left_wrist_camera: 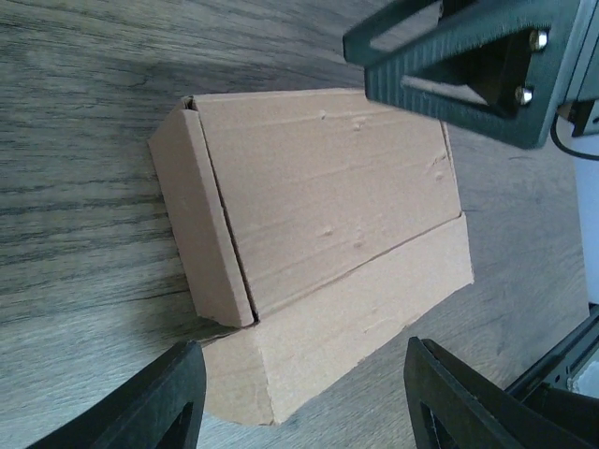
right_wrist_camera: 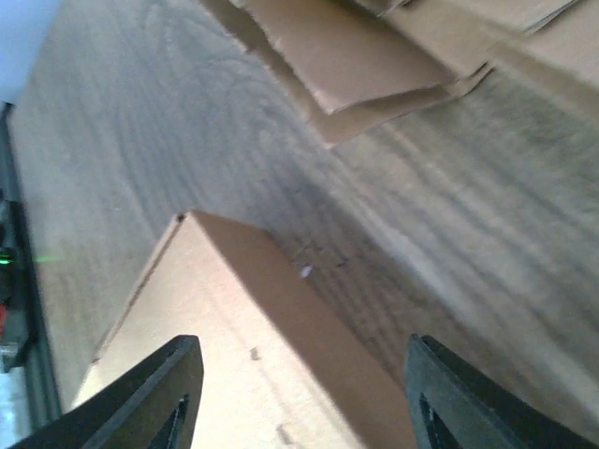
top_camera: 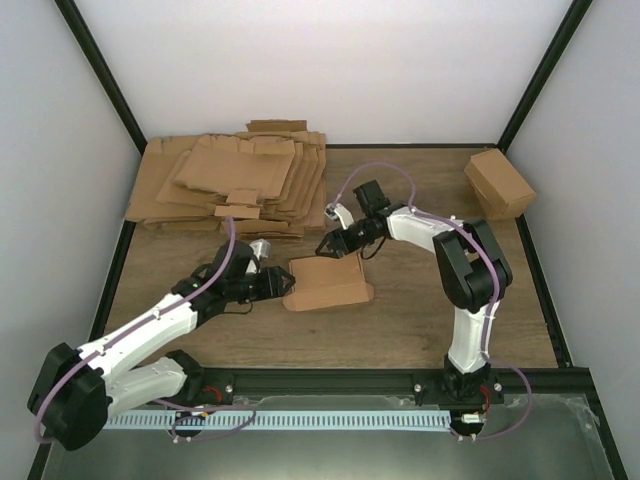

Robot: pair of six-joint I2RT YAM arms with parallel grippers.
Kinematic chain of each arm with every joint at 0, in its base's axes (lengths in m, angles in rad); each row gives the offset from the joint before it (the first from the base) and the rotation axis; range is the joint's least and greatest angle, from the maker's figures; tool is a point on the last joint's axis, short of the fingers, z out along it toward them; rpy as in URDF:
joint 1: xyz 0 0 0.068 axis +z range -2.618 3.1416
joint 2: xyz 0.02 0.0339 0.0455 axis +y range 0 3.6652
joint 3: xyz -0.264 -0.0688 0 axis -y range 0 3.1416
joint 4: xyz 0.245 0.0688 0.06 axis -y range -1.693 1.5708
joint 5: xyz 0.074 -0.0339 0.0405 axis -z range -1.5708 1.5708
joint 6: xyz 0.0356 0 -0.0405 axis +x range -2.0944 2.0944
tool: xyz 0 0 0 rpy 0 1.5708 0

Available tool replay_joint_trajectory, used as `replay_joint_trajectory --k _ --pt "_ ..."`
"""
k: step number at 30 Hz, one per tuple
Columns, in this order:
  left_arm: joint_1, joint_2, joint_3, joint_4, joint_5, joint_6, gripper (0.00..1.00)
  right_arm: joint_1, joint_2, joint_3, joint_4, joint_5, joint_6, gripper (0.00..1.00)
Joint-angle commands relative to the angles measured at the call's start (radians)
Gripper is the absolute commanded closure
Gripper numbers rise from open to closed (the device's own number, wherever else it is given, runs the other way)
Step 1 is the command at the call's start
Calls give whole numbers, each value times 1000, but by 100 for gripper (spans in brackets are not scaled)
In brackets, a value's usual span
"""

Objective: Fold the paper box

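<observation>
The paper box [top_camera: 330,285] lies mid-table as a low brown carton, its top panel shut, one end flap folded against the side and a long flap [left_wrist_camera: 374,318] lying flat on the wood. My left gripper [top_camera: 283,283] is at the box's left end, open; the left wrist view shows its fingers [left_wrist_camera: 159,407] wide apart around the flap's corner without touching it. My right gripper [top_camera: 335,243] hovers over the far edge of the box [right_wrist_camera: 234,374], open, one finger over the top panel and the other beyond the edge. It also shows above the box [left_wrist_camera: 468,65].
A thick pile of flat brown sheets [top_camera: 235,185] fills the back left, close behind the right gripper, and its edges show [right_wrist_camera: 374,65]. Another brown cardboard cuboid [top_camera: 498,183] stands at the back right. Black frame posts edge the table.
</observation>
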Motion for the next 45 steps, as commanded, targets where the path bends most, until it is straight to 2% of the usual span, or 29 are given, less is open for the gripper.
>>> replay_joint_trajectory --k 1,5,12,19,30,36,40,43,45 --pt "12 -30 -1 -32 11 19 39 -23 -25 -56 -8 -172 -15 41" --pt "13 -24 22 -52 13 31 40 -39 -51 -114 26 -216 16 52" --pt "13 -11 34 -66 15 63 40 -42 -38 -144 29 -212 21 57" --pt "13 -8 33 -74 13 70 40 -46 -5 -125 21 -185 27 67" --pt "13 -25 82 -116 25 85 40 -62 57 -101 8 -168 20 69" --pt "13 -34 119 -114 106 87 40 -134 118 -77 65 -183 84 80" --pt "13 -53 139 -95 184 77 41 -164 168 -28 52 -152 88 81" --pt "13 -58 109 -5 253 42 41 -168 171 -8 59 -165 98 79" --pt "11 -31 45 89 286 0 44 -169 159 -3 72 -174 105 79"
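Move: The box's middle lies about 7 cm back and 1 cm right of the right hand, roughly 4 cm lower; its open flap spreads towards the bases, some 11 cm back from that hand and 1 cm right. The cardboard stack's middle is about 13 cm ahead and 19 cm left of the right hand. From the left hand, the box's middle is some 7 cm right, 1 cm ahead and 6 cm below. Back about 4 cm over the far edge of the box goes the right hand, sinking slightly, then it all but pauses and swings forward some 5 cm, right and down to the box's far right end, rolling about 15 degrees as its fingers narrow from wide to nearly shut. The left hand, fingers still open, stays nearly in place at the near left corner, then rises about 5 cm, drifting right. ##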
